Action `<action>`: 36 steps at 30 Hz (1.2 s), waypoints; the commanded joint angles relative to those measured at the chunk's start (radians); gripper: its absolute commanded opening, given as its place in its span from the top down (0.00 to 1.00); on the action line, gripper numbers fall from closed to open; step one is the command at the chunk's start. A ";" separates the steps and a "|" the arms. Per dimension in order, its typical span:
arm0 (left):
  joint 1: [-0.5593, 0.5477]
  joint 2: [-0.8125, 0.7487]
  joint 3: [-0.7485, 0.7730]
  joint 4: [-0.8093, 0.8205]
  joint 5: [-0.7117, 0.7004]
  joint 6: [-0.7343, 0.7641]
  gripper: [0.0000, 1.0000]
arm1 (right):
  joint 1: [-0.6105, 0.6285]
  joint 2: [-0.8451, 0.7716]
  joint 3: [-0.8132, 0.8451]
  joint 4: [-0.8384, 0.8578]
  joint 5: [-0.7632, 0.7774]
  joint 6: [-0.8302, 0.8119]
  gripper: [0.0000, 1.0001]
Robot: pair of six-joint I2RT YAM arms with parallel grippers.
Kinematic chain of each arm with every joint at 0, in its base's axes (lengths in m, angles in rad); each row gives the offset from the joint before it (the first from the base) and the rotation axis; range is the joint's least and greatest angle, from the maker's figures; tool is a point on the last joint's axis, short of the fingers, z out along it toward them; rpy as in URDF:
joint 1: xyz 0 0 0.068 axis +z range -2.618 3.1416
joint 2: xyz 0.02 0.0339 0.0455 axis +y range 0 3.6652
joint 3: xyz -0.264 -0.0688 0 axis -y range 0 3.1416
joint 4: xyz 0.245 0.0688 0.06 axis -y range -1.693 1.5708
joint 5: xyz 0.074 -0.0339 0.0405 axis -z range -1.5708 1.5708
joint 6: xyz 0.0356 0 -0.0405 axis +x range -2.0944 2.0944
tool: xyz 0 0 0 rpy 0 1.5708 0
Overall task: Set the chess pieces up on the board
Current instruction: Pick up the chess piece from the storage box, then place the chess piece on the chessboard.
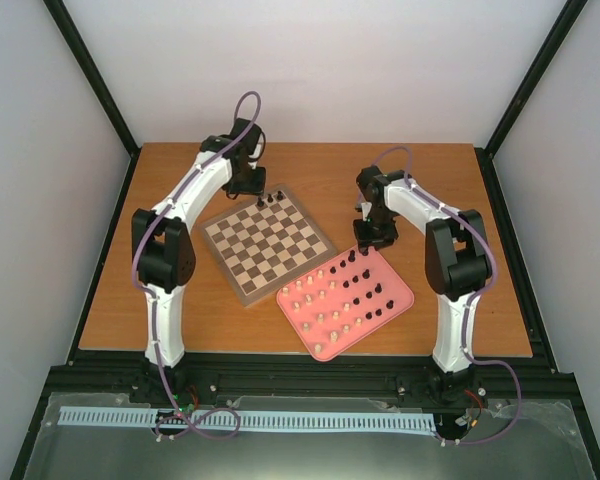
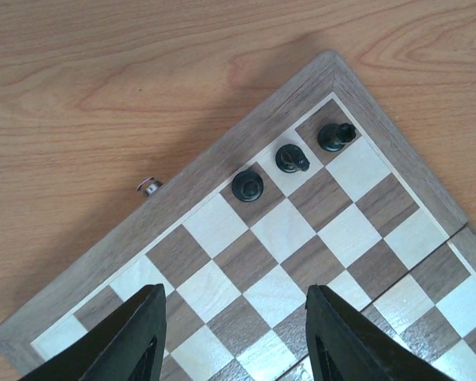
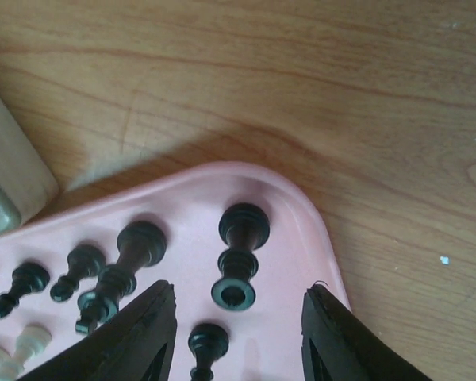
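Note:
The board (image 1: 268, 246) lies tilted at the table's middle. Three dark chess pieces (image 1: 271, 198) stand in a row on the squares by its far corner; the left wrist view shows them as a round-topped piece (image 2: 247, 186), a second piece (image 2: 291, 158) and the corner piece (image 2: 335, 136). My left gripper (image 2: 236, 333) hangs open over bare squares short of them, holding nothing. My right gripper (image 3: 236, 337) is open over the pink tray's far corner. A tall dark piece (image 3: 239, 258) stands between its fingers, untouched.
The pink tray (image 1: 404, 297) lies right of the board and holds several dark chess pieces (image 1: 365, 283) and cream ones (image 1: 320, 310). More dark pieces (image 3: 131, 254) stand left of my right fingers. A small metal clasp (image 2: 150, 186) sticks out of the board's edge.

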 commanded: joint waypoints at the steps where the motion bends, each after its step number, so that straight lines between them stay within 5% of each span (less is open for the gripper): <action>1: 0.008 -0.079 -0.018 -0.009 -0.020 0.015 0.49 | 0.005 0.031 0.038 0.025 0.016 0.011 0.57; 8: 0.008 -0.116 -0.069 0.001 -0.031 0.019 0.49 | 0.006 0.072 0.057 0.033 0.015 0.011 0.68; 17: 0.008 -0.126 -0.081 0.002 -0.032 0.019 0.49 | 0.006 0.077 0.057 0.030 0.046 0.013 0.97; 24: 0.008 -0.158 -0.102 0.003 -0.031 0.017 0.49 | 0.021 0.027 0.141 -0.059 0.119 0.020 0.97; 36: 0.008 -0.282 -0.230 0.001 -0.049 0.008 0.49 | 0.192 0.268 0.682 -0.145 0.011 0.069 0.97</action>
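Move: The tall black chess piece in the storage box's far corner stands about 2 cm ahead of the right hand, centred left to right, its middle roughly 3 cm below. A second tall black piece is some 3 cm left of the right hand and 1 cm ahead; a small black pawn stands about 3 cm back, straight behind. From the left hand the corner piece is roughly 28 cm right, 11 cm back and 12 cm down. Ease the open right gripper forward and down, under 2 cm each way, onto the corner piece, and close the fingers to pinch it. Then lift it about 12 cm out of the box while swinging left and forward towards the chessboard's far corner, fingertips tilting forward some 20 degrees. Meanwhile draw the open left gripper back and up about 4 cm, away from the pieces already placed. ##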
